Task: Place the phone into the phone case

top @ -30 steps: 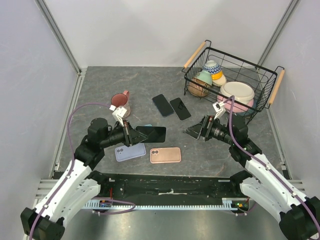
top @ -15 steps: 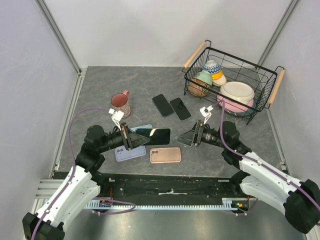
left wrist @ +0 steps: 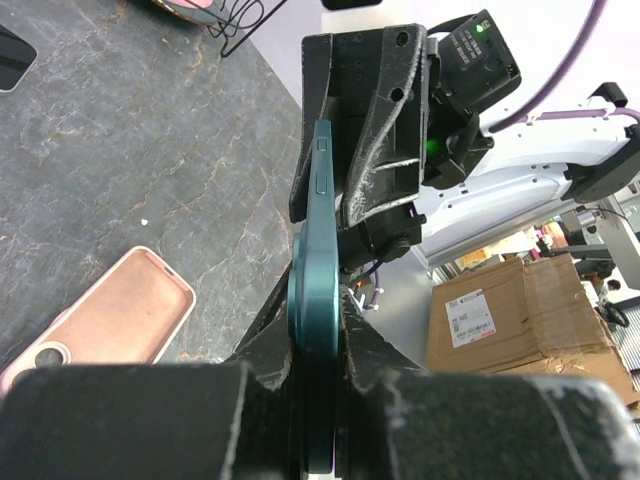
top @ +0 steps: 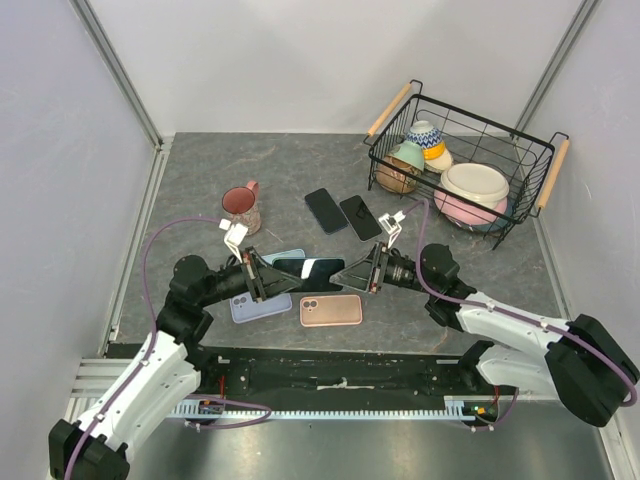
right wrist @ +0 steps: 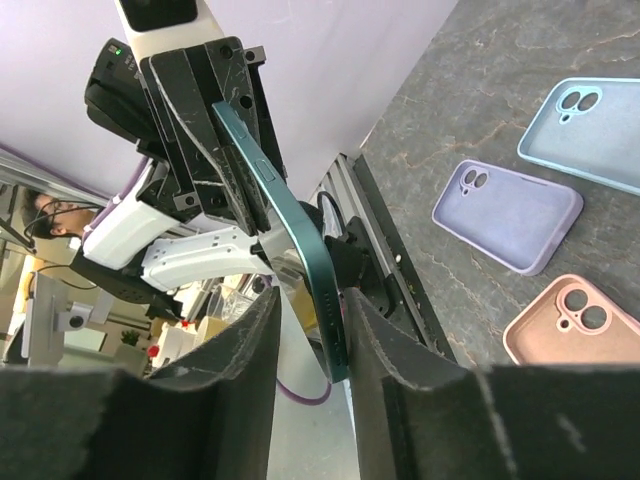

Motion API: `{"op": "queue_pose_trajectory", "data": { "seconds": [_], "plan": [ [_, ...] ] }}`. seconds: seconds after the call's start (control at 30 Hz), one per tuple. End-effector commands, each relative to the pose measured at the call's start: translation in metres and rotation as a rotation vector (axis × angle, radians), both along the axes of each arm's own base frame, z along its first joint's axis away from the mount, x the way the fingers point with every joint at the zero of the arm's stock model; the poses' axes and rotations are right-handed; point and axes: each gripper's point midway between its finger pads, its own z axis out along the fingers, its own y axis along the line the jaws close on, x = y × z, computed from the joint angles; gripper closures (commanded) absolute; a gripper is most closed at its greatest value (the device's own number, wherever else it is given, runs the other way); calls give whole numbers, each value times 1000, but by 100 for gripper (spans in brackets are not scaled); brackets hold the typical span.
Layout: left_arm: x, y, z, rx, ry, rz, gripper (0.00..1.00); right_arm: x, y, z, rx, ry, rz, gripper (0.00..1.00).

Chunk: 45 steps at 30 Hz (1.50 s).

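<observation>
A teal phone (top: 310, 270) hangs edge-on above the table, and my left gripper (top: 268, 278) is shut on its left end. In the left wrist view the phone (left wrist: 320, 300) is clamped between both fingers of that gripper (left wrist: 320, 335). My right gripper (top: 352, 275) reaches in from the right and straddles the phone's other end. In the right wrist view the phone (right wrist: 300, 260) rests against one finger with a gap to the other, so this gripper (right wrist: 312, 330) is still open. Three phone cases lie below: pink (top: 331, 310), lilac (top: 258, 305) and a partly hidden light blue one (top: 290, 256).
Two black phones (top: 326, 210) (top: 360, 217) lie flat behind the grippers. A pink mug (top: 241, 208) stands at the left. A wire basket (top: 543, 180) holding several bowls sits at the back right.
My right arm has swung left until its fingers enclose the phone's free end, and its jaws have narrowed. The left gripper has carried the phone slightly to the right.
</observation>
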Motion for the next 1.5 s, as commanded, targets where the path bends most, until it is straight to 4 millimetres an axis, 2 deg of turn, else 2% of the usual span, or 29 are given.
{"op": "queue_pose_trajectory", "data": {
  "seconds": [0.0,0.17,0.23,0.43,0.53,0.57,0.6,0.67,0.7,0.73,0.77,0.87,1.0,1.03,1.07,1.1,1.13,1.17,1.27,1.37,1.47],
  "plan": [
    [-5,-3,19,-62,-64,-36,98,-2,3,39,129,-104,21,65],
    [-2,-7,12,-57,-42,-56,98,-4,5,41,133,-127,36,83],
    [-2,-7,10,-54,-40,-62,98,-4,6,41,139,-129,43,100],
    [4,-8,0,-36,-33,-46,96,-11,10,49,177,-166,102,100],
    [8,-8,-3,-28,-27,-32,81,-13,10,53,191,-175,110,100],
    [9,-8,-2,-27,-29,-28,70,-12,10,50,181,-164,105,100],
    [9,-7,-3,-21,-23,-24,64,-10,10,49,170,-174,97,100],
    [10,-7,-1,-15,-30,-19,49,-7,11,40,129,-152,82,100],
    [12,-6,-3,-3,-39,-8,45,-5,11,39,108,-175,72,100],
    [12,-5,-6,14,-23,1,41,-1,11,29,63,-143,52,100],
    [14,-4,-3,24,-28,11,32,2,10,25,40,-145,40,100],
    [19,3,-5,87,-39,65,20,8,9,15,-39,-146,9,100],
    [41,27,-18,257,-40,248,15,22,6,4,-151,-147,-47,100],
    [46,34,-13,282,-44,295,14,23,3,-9,-209,-132,-54,100],
    [53,49,-27,359,-5,378,14,29,0,-12,-232,-132,-84,100],
    [56,56,-30,389,8,423,13,32,-1,-12,-249,-132,-101,100],
    [60,64,-30,412,17,469,13,34,-6,-22,-293,-107,-114,100],
    [64,79,-40,469,54,550,12,37,-8,-25,-312,-110,-127,100],
    [69,102,-49,532,103,675,12,47,-22,-33,-348,-79,-179,100],
    [69,113,-48,543,117,736,11,57,-41,-42,-371,-53,-214,100],
    [66,113,-48,534,111,731,11,63,-59,-45,-386,-37,-233,100]
  ]
}}
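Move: The phone's left end is still pinched in my left hand; its middle is about 4 cm to that hand's right and level with it. For my half-closed right hand, already around the other end, the phone's middle is roughly 7 cm to the left. Down on the table, some 15 cm lower than my right hand, lie the peach case (2 cm left, 3 cm back), the light blue case (15 cm left, 9 cm ahead) and the lavender case (19 cm left, 1 cm back). I finish closing my right fingers on the phone's free end and lift slightly with both hands. Then my left hand opens wide and withdraws about 9 cm left and 6 forward, sinking and swinging some 35 degrees counter-clockwise. My right hand keeps its pinch, lowers the phone about 6 cm net and eases forward and right, fingertips tipping down. ##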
